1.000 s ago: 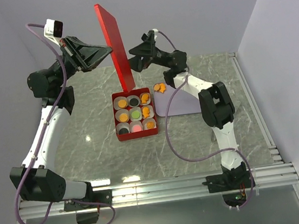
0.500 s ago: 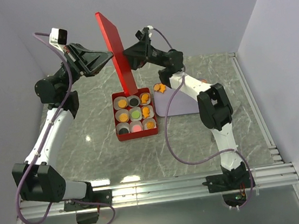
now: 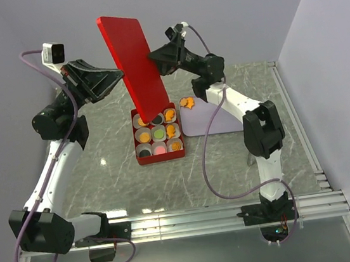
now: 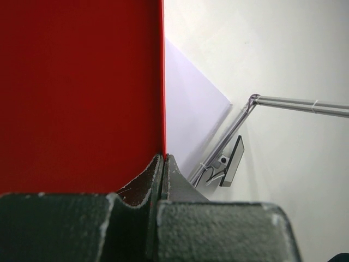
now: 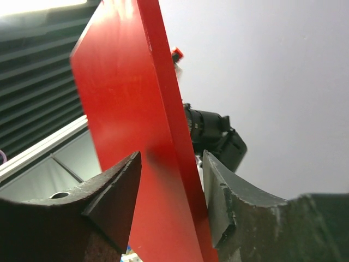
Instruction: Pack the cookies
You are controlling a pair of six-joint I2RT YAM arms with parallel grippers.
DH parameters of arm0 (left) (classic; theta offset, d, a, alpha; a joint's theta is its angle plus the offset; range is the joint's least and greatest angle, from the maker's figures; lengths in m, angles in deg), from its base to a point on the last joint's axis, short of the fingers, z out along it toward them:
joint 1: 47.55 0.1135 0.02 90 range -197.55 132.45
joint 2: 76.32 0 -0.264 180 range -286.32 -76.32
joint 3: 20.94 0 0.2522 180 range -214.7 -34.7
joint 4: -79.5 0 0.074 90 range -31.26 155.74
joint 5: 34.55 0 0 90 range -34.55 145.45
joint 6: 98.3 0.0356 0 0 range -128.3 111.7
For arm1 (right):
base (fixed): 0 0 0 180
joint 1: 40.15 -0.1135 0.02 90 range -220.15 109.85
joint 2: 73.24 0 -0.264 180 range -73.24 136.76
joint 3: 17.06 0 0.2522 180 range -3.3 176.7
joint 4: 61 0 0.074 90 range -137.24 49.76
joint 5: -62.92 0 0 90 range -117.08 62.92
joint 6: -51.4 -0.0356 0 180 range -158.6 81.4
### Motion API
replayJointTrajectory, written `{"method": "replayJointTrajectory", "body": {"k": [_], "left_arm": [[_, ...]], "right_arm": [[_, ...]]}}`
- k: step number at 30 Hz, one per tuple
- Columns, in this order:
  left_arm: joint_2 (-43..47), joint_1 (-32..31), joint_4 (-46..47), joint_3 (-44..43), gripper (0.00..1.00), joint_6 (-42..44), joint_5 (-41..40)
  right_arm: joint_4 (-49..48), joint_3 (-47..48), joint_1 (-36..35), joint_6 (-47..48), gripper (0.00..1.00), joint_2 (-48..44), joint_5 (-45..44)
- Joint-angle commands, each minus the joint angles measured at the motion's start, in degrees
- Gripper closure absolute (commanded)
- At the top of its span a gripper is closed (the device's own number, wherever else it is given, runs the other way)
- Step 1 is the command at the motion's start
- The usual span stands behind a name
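Note:
A red square lid (image 3: 131, 59) hangs tilted in the air above the red box (image 3: 159, 159). My left gripper (image 3: 119, 76) is shut on the lid's left edge; in the left wrist view the lid (image 4: 82, 93) runs straight into the pinched jaws of the gripper (image 4: 163, 158). My right gripper (image 3: 151, 57) straddles the lid's right edge, and in the right wrist view the lid (image 5: 136, 109) stands between the jaws of the gripper (image 5: 170, 158) with gaps on both sides. The cookies (image 3: 158, 133) lie in white cups inside the box. More orange cookies (image 3: 187, 102) sit on a lavender mat (image 3: 212, 123).
The box stands mid-table on a marbled top, with the mat directly to its right. Grey walls close in at the back and on both sides. A metal rail (image 3: 192, 218) carrying the arm bases runs along the near edge.
The lid has swung from edge-on to showing its broad face, and it now leans to the left. Both arms shifted with it. The right jaws have narrowed around the lid's edge.

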Motion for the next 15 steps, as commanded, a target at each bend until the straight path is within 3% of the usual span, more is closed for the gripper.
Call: {"method": "replayJointTrajectory", "body": {"k": [1,11,15], "left_arm": [[0.0,1.0,1.0,1.9,1.0,0.2,-1.6],[-2.4,3.4,6.3,3.3,1.0,-4.2,-3.6],[-3.7,4.5,6.7,2.6,1.0,-4.9,-3.3]], "right_arm": [[-27.8,0.2,-0.6,-29.2,0.45,-7.5,-3.0],[-27.8,-0.3,-0.5,-30.0,0.6,-14.2,-2.3],[-27.8,-2.4,-0.6,-29.6,0.73,-16.3,-0.2]]}}
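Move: The red lid hangs between the hands, pinched at its left edge. Its middle is about 5 cm ahead of the left hand, 4 to its right and 5 lower, and about 6 cm back from the right hand, 5 to its left and 4 higher. From the right hand, the cookie box lies level ahead, 5 cm left and 46 below; the grey tray lies 5 ahead, 17 right and 47 below. Right hand rises about 6 cm, back and rightward, closing around the lid's edge; left keeps its pinch, drifting left. ##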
